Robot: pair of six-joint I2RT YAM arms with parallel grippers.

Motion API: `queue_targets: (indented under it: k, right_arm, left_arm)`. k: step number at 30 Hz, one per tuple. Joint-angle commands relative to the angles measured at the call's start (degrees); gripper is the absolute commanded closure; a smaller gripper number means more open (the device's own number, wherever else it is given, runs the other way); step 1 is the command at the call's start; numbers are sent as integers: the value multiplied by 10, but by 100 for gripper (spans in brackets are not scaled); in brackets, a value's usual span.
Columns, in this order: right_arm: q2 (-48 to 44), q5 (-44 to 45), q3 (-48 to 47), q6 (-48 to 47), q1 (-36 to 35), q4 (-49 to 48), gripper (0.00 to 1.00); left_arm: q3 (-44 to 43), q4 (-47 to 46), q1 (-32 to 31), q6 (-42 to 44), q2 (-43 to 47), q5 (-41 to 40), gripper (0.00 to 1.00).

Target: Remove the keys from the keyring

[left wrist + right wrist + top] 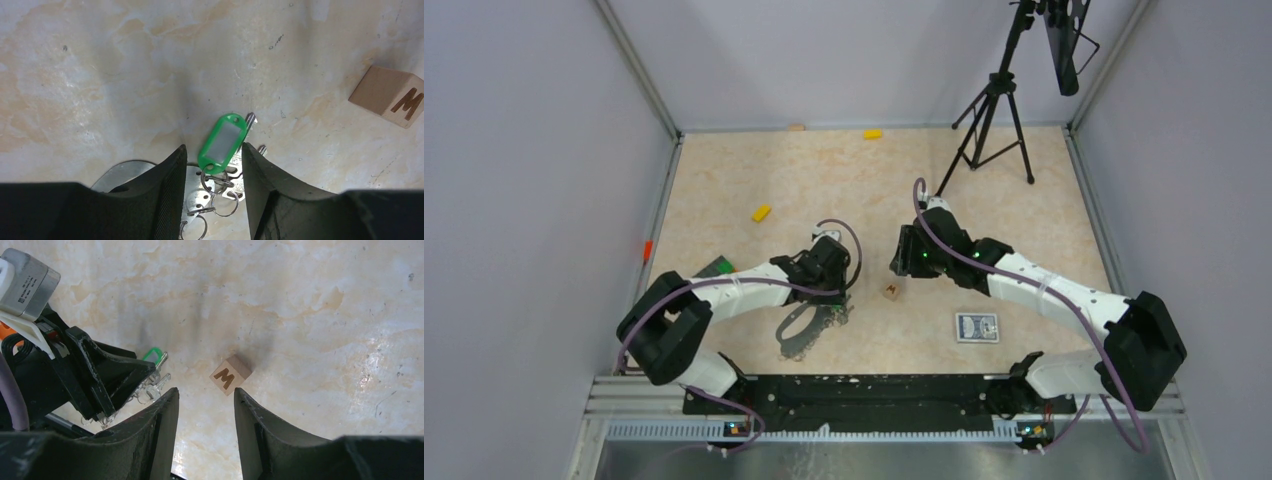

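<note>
The grey keyring [199, 196] lies flat on the table, with small split rings hooked in its row of holes. The green key [223, 142] tag and silvery keys [250, 120] lie between my left gripper's [212, 150] fingers, which stand open around them with a gap on the left side. In the top view the keyring [799, 330] sits just below the left gripper [832, 298]. My right gripper [206, 392] hangs open over bare table to the right, holding nothing. The right wrist view also shows the green key tag [154, 356] beside the left gripper.
A small brown cube marked M [230, 375] sits just beyond the right fingertips, between both grippers [890, 291]. A blue card box [976, 327] lies front right. Yellow blocks [761, 212] and a black tripod [994, 110] stand farther back.
</note>
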State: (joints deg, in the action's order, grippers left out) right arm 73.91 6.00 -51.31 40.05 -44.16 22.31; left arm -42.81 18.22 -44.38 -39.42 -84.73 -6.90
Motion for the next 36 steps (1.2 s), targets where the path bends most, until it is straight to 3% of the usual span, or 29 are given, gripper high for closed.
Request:
queue_targets:
  k: [1,7,19,30,36]
  right_arm:
    - [-14,8,4,-5,2,-11,56]
    - [-20,15,7,-7,3,-7,56]
    - [-29,20,15,-6,7,-5,56]
    - [-34,23,15,-3,8,-4,56]
    - [-40,16,19,-4,7,-13,56]
  left_arm:
    - [-17,7,-8,29,-22,-6,52]
    - [-15,11,-18,47,-35,1,60]
    - [-25,75,-54,60,-65,-56,64]
    - [-25,81,-61,44,-51,-67,93]
    - [-44,67,-61,43,-18,-59,95]
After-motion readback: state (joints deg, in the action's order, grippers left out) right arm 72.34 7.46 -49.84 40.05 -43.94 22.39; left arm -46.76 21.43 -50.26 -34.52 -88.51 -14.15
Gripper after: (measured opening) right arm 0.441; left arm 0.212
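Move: The green tag on the keyring lies practically at my left fingertips, about 1 cm to their right and 2 cm below. The keys are just behind it, 2 cm right of my hand and 1 cm back; the grey loop is some 5 cm back and 6 cm left, and the wooden cube 12 cm right and 3 cm ahead. From my right hand the tag is about 13 cm left, 3 cm back and 12 cm down. With my left hand almost staying in place over the tag and keys, I roll it about 10 degrees, its left side rising, and turn it some 5 degrees clockwise, settling under 1 cm to the right and slightly down. Meanwhile I close the half-open fingers to a narrow gap at the key bow beside the tag's right edge, squeezing what is between them. ##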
